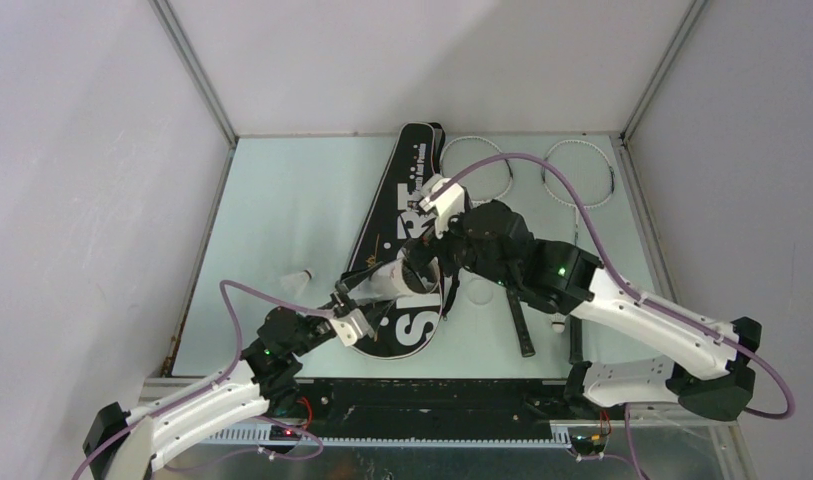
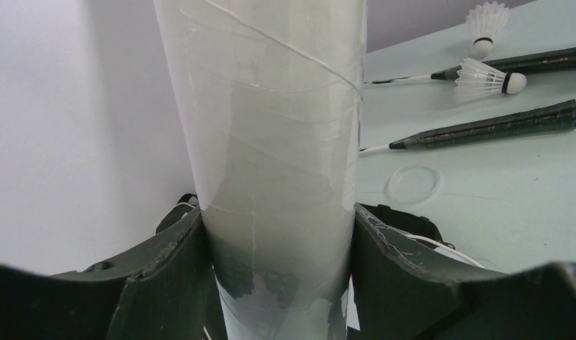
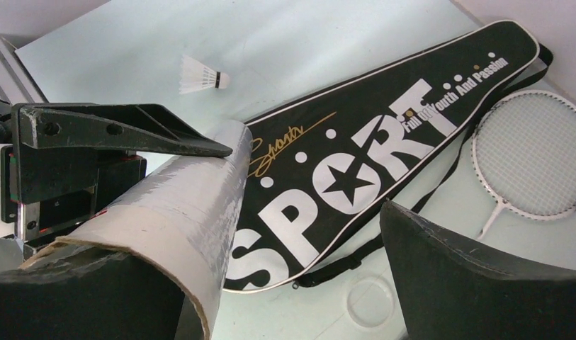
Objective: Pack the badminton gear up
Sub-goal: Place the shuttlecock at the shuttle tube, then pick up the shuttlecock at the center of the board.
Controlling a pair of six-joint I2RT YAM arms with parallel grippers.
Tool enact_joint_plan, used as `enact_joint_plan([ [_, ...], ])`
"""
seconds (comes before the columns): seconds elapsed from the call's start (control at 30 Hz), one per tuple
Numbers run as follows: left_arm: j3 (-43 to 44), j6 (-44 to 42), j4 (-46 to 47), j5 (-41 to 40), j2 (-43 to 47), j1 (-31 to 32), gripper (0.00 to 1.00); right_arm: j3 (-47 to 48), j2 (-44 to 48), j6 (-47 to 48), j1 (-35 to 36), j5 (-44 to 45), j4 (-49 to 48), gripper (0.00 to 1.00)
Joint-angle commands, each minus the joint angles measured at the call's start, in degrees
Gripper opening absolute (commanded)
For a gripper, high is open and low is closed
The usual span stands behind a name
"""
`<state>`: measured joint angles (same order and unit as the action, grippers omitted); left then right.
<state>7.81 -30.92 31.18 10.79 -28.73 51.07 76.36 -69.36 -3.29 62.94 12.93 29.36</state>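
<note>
My left gripper [image 1: 365,293] [image 2: 276,212] is shut on the long white tube [image 1: 394,277] [image 2: 270,127] [image 3: 178,191], holding it tilted over the wide end of the black "SPORT" bag [image 1: 407,210] [image 3: 356,163]. The right gripper [image 1: 429,272] [image 3: 278,283] stands open at the tube's open end, whose rim lies by its left finger. Two rackets lie at the back right, heads [image 1: 579,172] [image 3: 533,156] far and black handles [image 1: 522,325] [image 2: 497,126] near. One shuttlecock [image 1: 300,280] [image 3: 203,74] lies left of the bag. Two more shuttlecocks [image 2: 487,76] rest by the handles.
A clear round lid [image 1: 479,291] [image 2: 412,184] [image 3: 370,301] lies on the pale green table [image 1: 282,200] between the bag and the handles. Grey walls close the back and both sides. The bag's black strap [image 3: 412,205] trails beside it.
</note>
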Motion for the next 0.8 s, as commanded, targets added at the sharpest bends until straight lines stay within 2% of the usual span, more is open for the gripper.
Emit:
enact_joint_plan([
  [0.0, -0.1, 1.7, -1.9, -0.2, 0.2, -0.1, 0.52, 0.1, -3.8, 0.0, -1.8, 0.0, 2.4, 0.98],
  [0.17, -0.1, 1.7, -1.8, -0.5, 0.1, -0.1, 0.52, 1.7, -2.4, 2.0, -1.8, -3.3, 2.9, 0.98],
  [0.3, -0.1, 1.9, -1.9, -0.6, 0.0, 0.0, 0.52, 3.6, 3.1, 3.1, -1.9, -6.9, 3.1, 0.99],
  [0.43, -0.1, 2.0, -1.4, -1.1, -0.3, 0.0, 0.52, 0.9, 10.0, 6.3, -2.5, -9.9, 0.0, 0.99],
  [0.57, -0.3, 1.9, -1.2, -1.2, -0.4, 0.0, 0.52, -0.6, 15.1, 6.3, -4.1, -14.8, 0.1, 0.99],
  [0.77, -0.3, 1.8, -1.0, -0.8, -0.4, -0.1, 0.52, -4.0, 21.7, 4.8, -6.3, -17.4, -1.3, 0.99],
])
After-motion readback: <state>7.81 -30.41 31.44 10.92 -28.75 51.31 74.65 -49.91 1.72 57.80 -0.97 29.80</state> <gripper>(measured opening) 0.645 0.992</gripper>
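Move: My open right hand has its back-left finger in the shuttle tube's mouth, and the middle of that mouth is about 5 cm back, 1 cm left and roughly level with my hand point. The shuttlecock sits just inside, about 5 cm back, 4 left and 4 below. The tube cap lies on the table some 5 cm ahead, 11 right and 34 down. From my left hand, the shuttlecock is about 8 cm right, neither ahead nor back, and 8 up. I ease my right hand about 1 cm further left, forward and down with its finger still in the tube mouth, then draw back out and away: up about 9 cm, right 7 and back 5, tilting the fingers up and turning the wrist some 20 degrees overall. The fingers stay wide open, and my left hand holds the tube steady. ##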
